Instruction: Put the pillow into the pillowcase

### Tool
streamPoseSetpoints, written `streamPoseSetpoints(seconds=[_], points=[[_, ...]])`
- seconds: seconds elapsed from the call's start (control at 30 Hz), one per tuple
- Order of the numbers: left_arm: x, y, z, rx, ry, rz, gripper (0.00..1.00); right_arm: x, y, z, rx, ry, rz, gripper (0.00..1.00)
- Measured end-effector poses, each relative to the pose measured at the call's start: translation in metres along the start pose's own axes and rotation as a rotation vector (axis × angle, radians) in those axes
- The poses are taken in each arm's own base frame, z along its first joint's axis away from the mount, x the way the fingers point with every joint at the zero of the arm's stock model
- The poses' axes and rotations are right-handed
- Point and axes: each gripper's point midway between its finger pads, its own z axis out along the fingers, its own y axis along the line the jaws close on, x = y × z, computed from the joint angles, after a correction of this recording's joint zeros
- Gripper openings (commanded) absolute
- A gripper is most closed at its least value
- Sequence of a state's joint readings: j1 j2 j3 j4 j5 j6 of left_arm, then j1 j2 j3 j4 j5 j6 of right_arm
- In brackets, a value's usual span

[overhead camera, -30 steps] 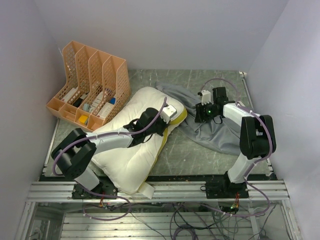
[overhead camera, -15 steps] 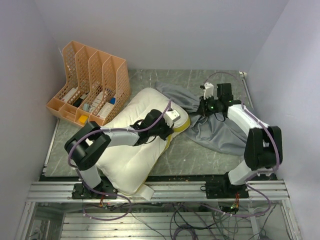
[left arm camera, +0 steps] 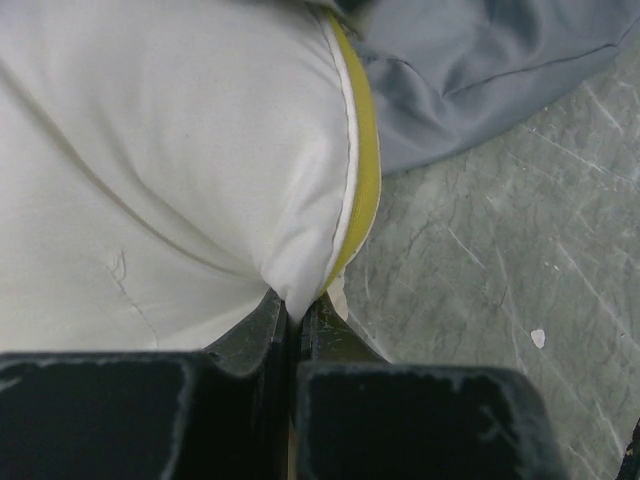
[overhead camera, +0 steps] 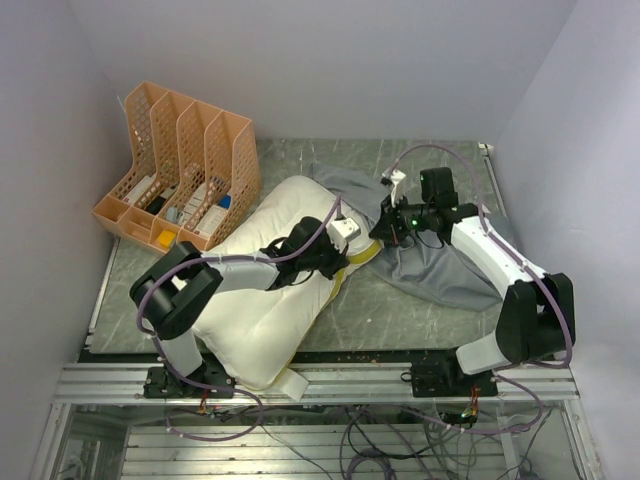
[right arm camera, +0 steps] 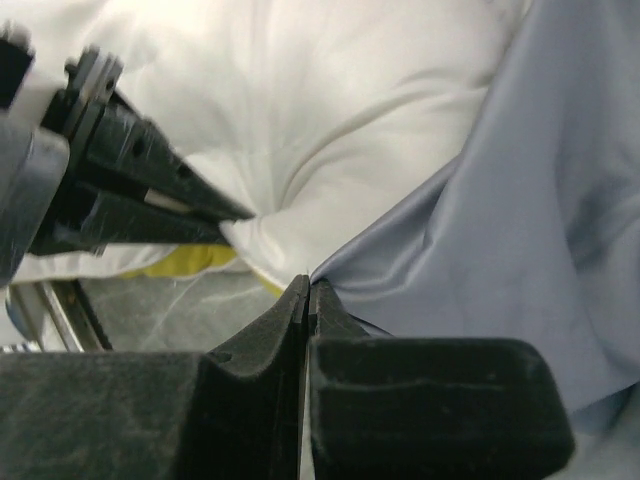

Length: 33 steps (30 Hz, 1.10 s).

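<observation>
The cream pillow lies on the left half of the table, its yellow side edge towards the blue-grey pillowcase, which is crumpled on the right. My left gripper is shut on the pillow's right edge; in the left wrist view white fabric is pinched between the fingertips. My right gripper sits just right of it, shut on the pillowcase's edge where that edge meets the pillow. The left gripper shows in the right wrist view, close to the right one.
An orange slotted file organiser with small items stands at the back left. White walls close in the table on three sides. A metal rail runs along the near edge by the arm bases.
My right gripper has shut on the pillowcase edge and moved left towards the pillow, dragging the cloth along. The left arm's elbow shifted; its grip on the pillow held.
</observation>
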<state>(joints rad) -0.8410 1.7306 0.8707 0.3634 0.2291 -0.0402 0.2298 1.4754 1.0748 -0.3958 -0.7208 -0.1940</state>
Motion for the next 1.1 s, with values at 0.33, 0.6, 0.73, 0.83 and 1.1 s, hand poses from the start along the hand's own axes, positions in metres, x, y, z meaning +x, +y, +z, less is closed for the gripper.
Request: streamPoseSetpoints(seconds=[0.33, 0.6, 0.73, 0.83, 1.1], points=[[-0.008, -0.001, -0.004, -0.007, -0.014, -0.023, 0.07, 0.028, 0.058, -0.015, -0.119, 0.075, -0.097, 0.00], [-0.032, -0.006, -0.016, -0.002, -0.070, -0.054, 0.07, 0.044, 0.081, -0.008, -0.218, 0.174, -0.086, 0.00], [-0.058, -0.014, -0.032, 0.021, -0.156, -0.061, 0.07, 0.026, 0.089, -0.007, -0.251, 0.151, -0.084, 0.00], [-0.072, -0.019, -0.037, 0.038, -0.205, -0.071, 0.07, -0.002, 0.104, -0.007, -0.287, 0.107, -0.114, 0.00], [-0.090, -0.011, -0.041, 0.036, -0.284, -0.101, 0.07, -0.035, 0.146, -0.009, -0.318, 0.059, -0.195, 0.00]])
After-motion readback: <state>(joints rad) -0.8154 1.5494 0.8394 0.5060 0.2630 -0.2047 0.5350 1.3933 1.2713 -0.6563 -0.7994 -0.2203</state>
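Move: The right hand, pinching the pillowcase's open edge, has the pillow edge it is bound for, held in the left fingers, about 10 cm to its left, 6 cm back and 8 cm below. From the right hand, the pillow's middle is some 27 cm left and 7 cm back, and the pillowcase's bulk lies about 14 cm right, level with it and 13 cm down. For the left hand, the held case edge is some 10 cm right, 6 cm ahead and 8 cm up. Keeping its pinch on the pillowcase's edge, the right hand drags it back about 9 cm past the pillow's corner, then left and up towards the left fingers, swinging roughly 20 degrees counter-clockwise. The left fingers still grip the pillow edge and, mostly in the second half, raise it about 10 cm, their tips tilting up. ##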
